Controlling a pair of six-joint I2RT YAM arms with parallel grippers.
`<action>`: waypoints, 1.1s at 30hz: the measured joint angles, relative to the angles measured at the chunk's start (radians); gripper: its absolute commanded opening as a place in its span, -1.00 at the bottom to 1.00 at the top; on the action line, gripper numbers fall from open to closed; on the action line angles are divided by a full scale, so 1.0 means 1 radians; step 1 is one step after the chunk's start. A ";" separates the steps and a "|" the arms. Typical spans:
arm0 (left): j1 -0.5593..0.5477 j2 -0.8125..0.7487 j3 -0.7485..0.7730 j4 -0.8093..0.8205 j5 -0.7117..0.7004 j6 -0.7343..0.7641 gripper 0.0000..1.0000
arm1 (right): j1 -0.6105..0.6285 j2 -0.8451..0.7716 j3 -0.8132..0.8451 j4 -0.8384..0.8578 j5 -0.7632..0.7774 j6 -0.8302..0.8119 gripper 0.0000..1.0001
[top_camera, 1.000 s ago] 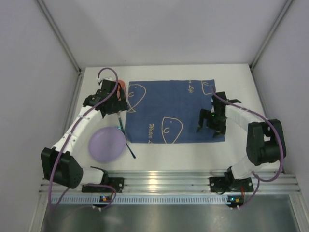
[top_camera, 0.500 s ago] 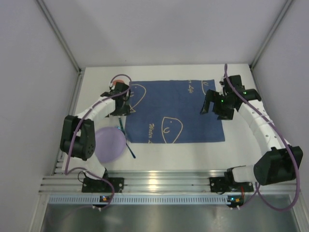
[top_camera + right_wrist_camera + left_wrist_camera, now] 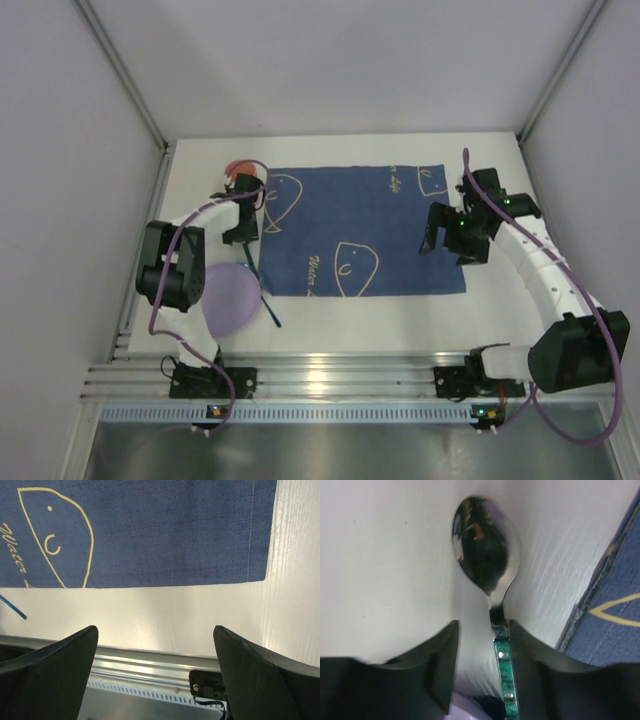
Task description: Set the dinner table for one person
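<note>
A spoon (image 3: 485, 550) with a green handle (image 3: 503, 670) lies on the white dinner table (image 3: 340, 315), just left of the dark blue cloth (image 3: 350, 225). My left gripper (image 3: 482, 630) straddles the handle: the right finger (image 3: 535, 655) is against it and the left finger (image 3: 437, 655) stands off with a gap. From above, the left gripper (image 3: 243, 222) covers the spoon's bowl. The handle (image 3: 251, 260) runs toward the lilac plate (image 3: 228, 298). My right gripper (image 3: 447, 238) hangs wide open over the cloth's right side, holding nothing (image 3: 155, 635).
A blue-handled utensil (image 3: 270, 312) lies at the plate's right rim. An orange-red object (image 3: 238, 168) sits behind the left wrist. Grey walls enclose the table on three sides. The aluminium rail (image 3: 340, 372) with the arm bases runs along the near edge.
My left gripper's jaws have narrowed around the spoon handle and its arm has swung its elbow in toward the cloth. The right gripper went toward the far right, then came back a little.
</note>
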 measured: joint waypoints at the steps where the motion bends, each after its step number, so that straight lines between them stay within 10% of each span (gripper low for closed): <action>1: 0.006 0.003 0.001 0.005 0.003 0.002 -0.23 | 0.000 -0.004 0.000 -0.001 0.003 -0.002 0.99; 7: 0.046 0.011 0.002 0.038 0.048 0.029 -1.00 | -0.002 -0.008 0.000 -0.006 0.015 -0.012 0.99; 23: 0.081 -0.173 0.141 -0.143 0.110 0.008 -1.00 | -0.002 -0.041 -0.013 -0.009 0.017 -0.037 0.99; 33: -0.318 -0.129 0.488 -0.163 0.179 -0.195 -1.00 | -0.002 -0.107 -0.047 -0.011 0.031 -0.027 0.99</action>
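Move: My half-open left fingers straddle the spoon's neck just off the table; the spoon's middle lies about 3 cm back and 2 cm to the right, 1 cm below. The plate's middle is some 15 cm back and 3 cm left, the blue-handled utensil 14 cm back and 5 cm right, the orange cup 18 cm ahead and about level sideways. From my right hand the spoon is roughly 47 cm left, 11 cm ahead and 14 cm below. I close my left fingers on the spoon's neck and, staying low, drag it about 3 cm left. Then I lift it some 20 cm, swinging fast to the right by a bit over 20 cm and slightly forward, out over the placemat. On the way my wrist tips the fingers outward, rolls, and turns clockwise, some 35 degrees in all, while keeping the pinch. ##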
